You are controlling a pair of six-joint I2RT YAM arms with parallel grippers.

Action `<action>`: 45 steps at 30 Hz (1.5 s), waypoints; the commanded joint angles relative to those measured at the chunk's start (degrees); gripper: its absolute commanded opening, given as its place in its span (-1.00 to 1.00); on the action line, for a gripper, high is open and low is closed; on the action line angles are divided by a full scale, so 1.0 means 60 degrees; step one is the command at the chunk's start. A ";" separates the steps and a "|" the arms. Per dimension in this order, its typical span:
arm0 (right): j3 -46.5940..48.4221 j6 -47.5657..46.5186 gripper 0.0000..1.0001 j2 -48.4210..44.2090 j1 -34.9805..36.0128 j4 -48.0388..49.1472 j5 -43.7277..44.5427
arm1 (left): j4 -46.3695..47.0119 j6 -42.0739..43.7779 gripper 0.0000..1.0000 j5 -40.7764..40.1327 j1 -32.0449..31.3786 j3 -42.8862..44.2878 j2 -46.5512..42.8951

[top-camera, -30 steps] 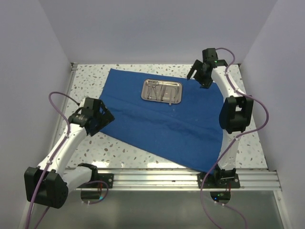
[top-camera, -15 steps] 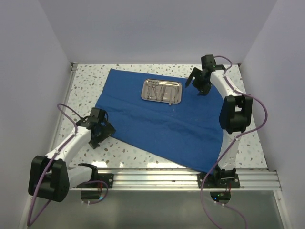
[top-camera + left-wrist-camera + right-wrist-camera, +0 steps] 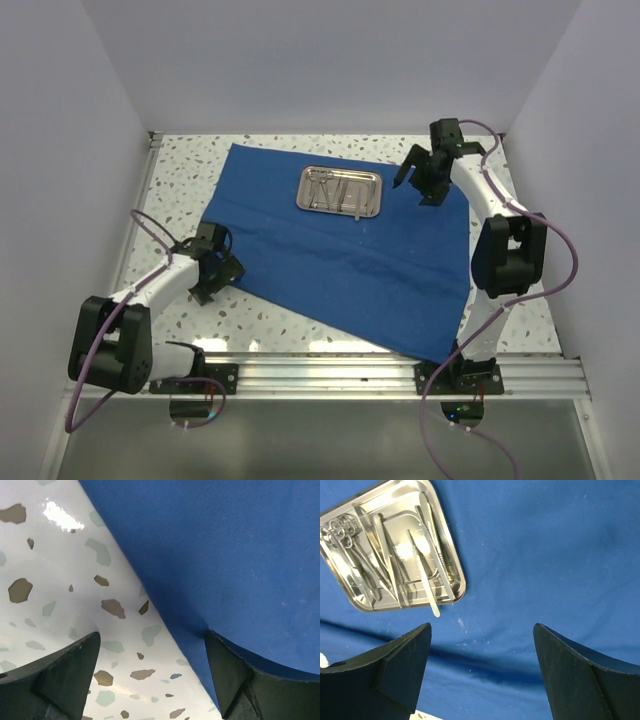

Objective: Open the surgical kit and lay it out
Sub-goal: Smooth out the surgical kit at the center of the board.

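Observation:
The royal-blue cloth wrap (image 3: pixel 340 240) lies spread open and flat on the speckled table. A shiny steel tray (image 3: pixel 340 190) sits on its far part and holds tweezers and ring-handled scissors (image 3: pixel 350 535); one pair of tweezers (image 3: pixel 427 587) sticks out over the tray's rim. My left gripper (image 3: pixel 215 275) is open and low at the cloth's left edge (image 3: pixel 165 625), one finger (image 3: pixel 235 675) over the cloth and the other over bare table. My right gripper (image 3: pixel 420 175) is open and empty above the cloth, just right of the tray (image 3: pixel 395 550).
White walls close in the table on three sides. A metal rail (image 3: pixel 360 375) runs along the near edge with both arm bases. Bare speckled tabletop (image 3: pixel 180 165) shows left of the cloth and at the right (image 3: pixel 520 290).
My left gripper has moved slightly toward the near side and dropped low to the cloth's left edge. My right gripper has shifted slightly toward the near side beside the tray. The cloth and tray have not moved.

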 commanded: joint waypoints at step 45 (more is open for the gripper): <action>0.0280 0.0210 0.71 -0.0260 -0.0267 0.0317 -0.0372 | -0.4723 -0.0102 -1.00 0.0640 -0.0107 0.1232 -0.4517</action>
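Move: Straddling the near edge of the surgical kit's blue cloth, the open left hand has that edge about 2 cm ahead, 1 cm to its right and a centimetre below its pads. The cloth's near left corner is some 10 cm to its left and 6 cm farther out. The instrument tray lies roughly 29 cm ahead and 30 cm right. From the right hand, the edge being gripped is around 48 cm left, 20 cm back and 12 cm below. Skimming the table forward about 8 cm, the left hand shuts its fingers on the way and pinches the cloth's near edge. It then reverses, drawing the held edge back some 11 cm towards the base while lifting it nearly 9 cm. The right hand, open and empty, eases back and up about 2 cm, then returns most of the way. ##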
